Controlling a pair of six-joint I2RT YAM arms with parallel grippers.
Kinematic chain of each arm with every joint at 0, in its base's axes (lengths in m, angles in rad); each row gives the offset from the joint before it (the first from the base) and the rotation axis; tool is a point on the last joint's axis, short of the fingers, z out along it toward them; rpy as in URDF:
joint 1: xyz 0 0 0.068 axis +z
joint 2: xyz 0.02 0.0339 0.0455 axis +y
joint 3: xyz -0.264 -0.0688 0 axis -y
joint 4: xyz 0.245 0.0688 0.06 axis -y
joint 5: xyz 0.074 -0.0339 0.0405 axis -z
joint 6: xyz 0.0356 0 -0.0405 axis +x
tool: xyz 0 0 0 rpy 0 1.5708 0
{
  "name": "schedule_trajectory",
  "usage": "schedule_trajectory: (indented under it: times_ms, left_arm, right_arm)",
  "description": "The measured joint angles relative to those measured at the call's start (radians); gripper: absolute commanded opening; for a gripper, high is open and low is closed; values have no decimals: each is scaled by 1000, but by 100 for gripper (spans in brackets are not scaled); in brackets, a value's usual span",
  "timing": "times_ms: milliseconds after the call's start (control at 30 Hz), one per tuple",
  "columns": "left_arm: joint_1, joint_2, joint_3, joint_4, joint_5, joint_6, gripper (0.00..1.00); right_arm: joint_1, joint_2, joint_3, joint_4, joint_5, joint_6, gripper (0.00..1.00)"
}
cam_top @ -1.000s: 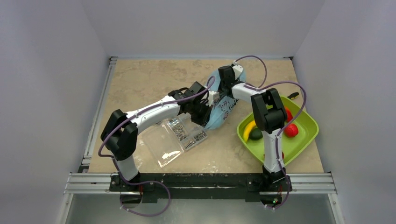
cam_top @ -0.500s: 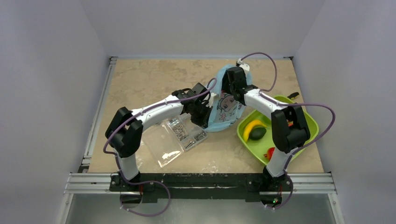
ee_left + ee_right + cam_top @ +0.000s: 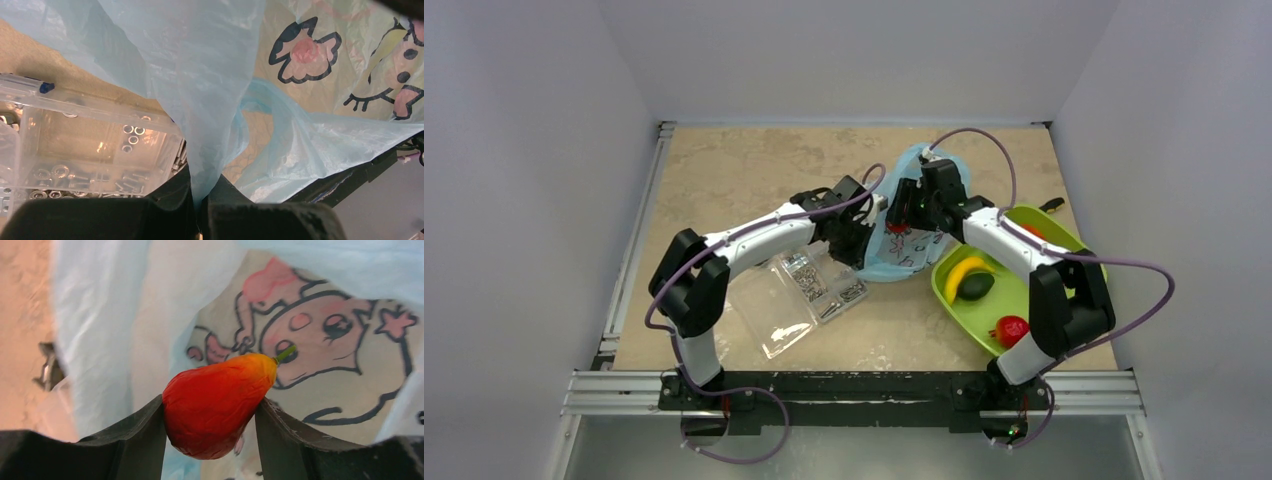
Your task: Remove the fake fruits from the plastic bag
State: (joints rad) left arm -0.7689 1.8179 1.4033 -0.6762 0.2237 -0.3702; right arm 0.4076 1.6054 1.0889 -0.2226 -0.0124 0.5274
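The light-blue plastic bag with its cartoon print lies mid-table, its mouth held up. My left gripper is shut on a fold of the bag's edge, the film pinched between its jaws. My right gripper reaches into the bag and is shut on a red-orange fake fruit with a green stem, one finger on each side. A yellow banana, a dark green fruit and a red fruit lie in the lime-green tray.
A clear compartment box of small metal parts lies open just near-left of the bag, under my left wrist. The tray sits at the right, close to the bag. A small black object lies behind the tray. Walls enclose the table.
My right arm's elbow has swung down to the near right, uncovering the tray's fruits, and its gripper has risen and shifted at the bag. The left gripper kept its hold.
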Motion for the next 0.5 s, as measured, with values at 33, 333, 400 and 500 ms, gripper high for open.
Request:
schedule_trajectory:
  times_ms: [33, 333, 400, 500]
  left_arm:
    - [1, 0, 0, 1, -3, 0, 0]
    - [22, 0, 1, 1, -41, 3, 0]
    - [34, 0, 2, 0, -61, 15, 0]
    - [63, 0, 5, -3, -136, 24, 0]
  right_arm:
    - [1, -17, -5, -14, -35, -6, 13]
    - [18, -203, -20, -177, -174, -46, 0]
    - [19, -275, -20, -219, -166, -55, 0]
    - [20, -394, -18, -296, -113, -71, 0]
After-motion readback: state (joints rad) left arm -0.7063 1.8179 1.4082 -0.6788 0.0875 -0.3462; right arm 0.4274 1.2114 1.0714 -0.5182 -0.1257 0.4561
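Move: The right hand already holds the red pepper over the open plastic bag, whose middle lies roughly below it, some 9 cm down. The green tray's middle is about 14 cm back and 22 cm to its right, 9 cm lower; in the tray the banana lies 14 cm back, 12 cm right, and the avocado 16 cm back, 13 cm right. From the left hand, shut on the bag's rim, the tray is about 36 cm right and 2 cm back. Still gripping the red pepper, the right hand draws back about 9 cm and climbs as much, nearly level at first and then steeply, turning some 10 degrees counter-clockwise as it leaves the bag below. The left hand keeps its pinch on the bag's rim and drags it about 5 cm forward and left, picking up speed. ##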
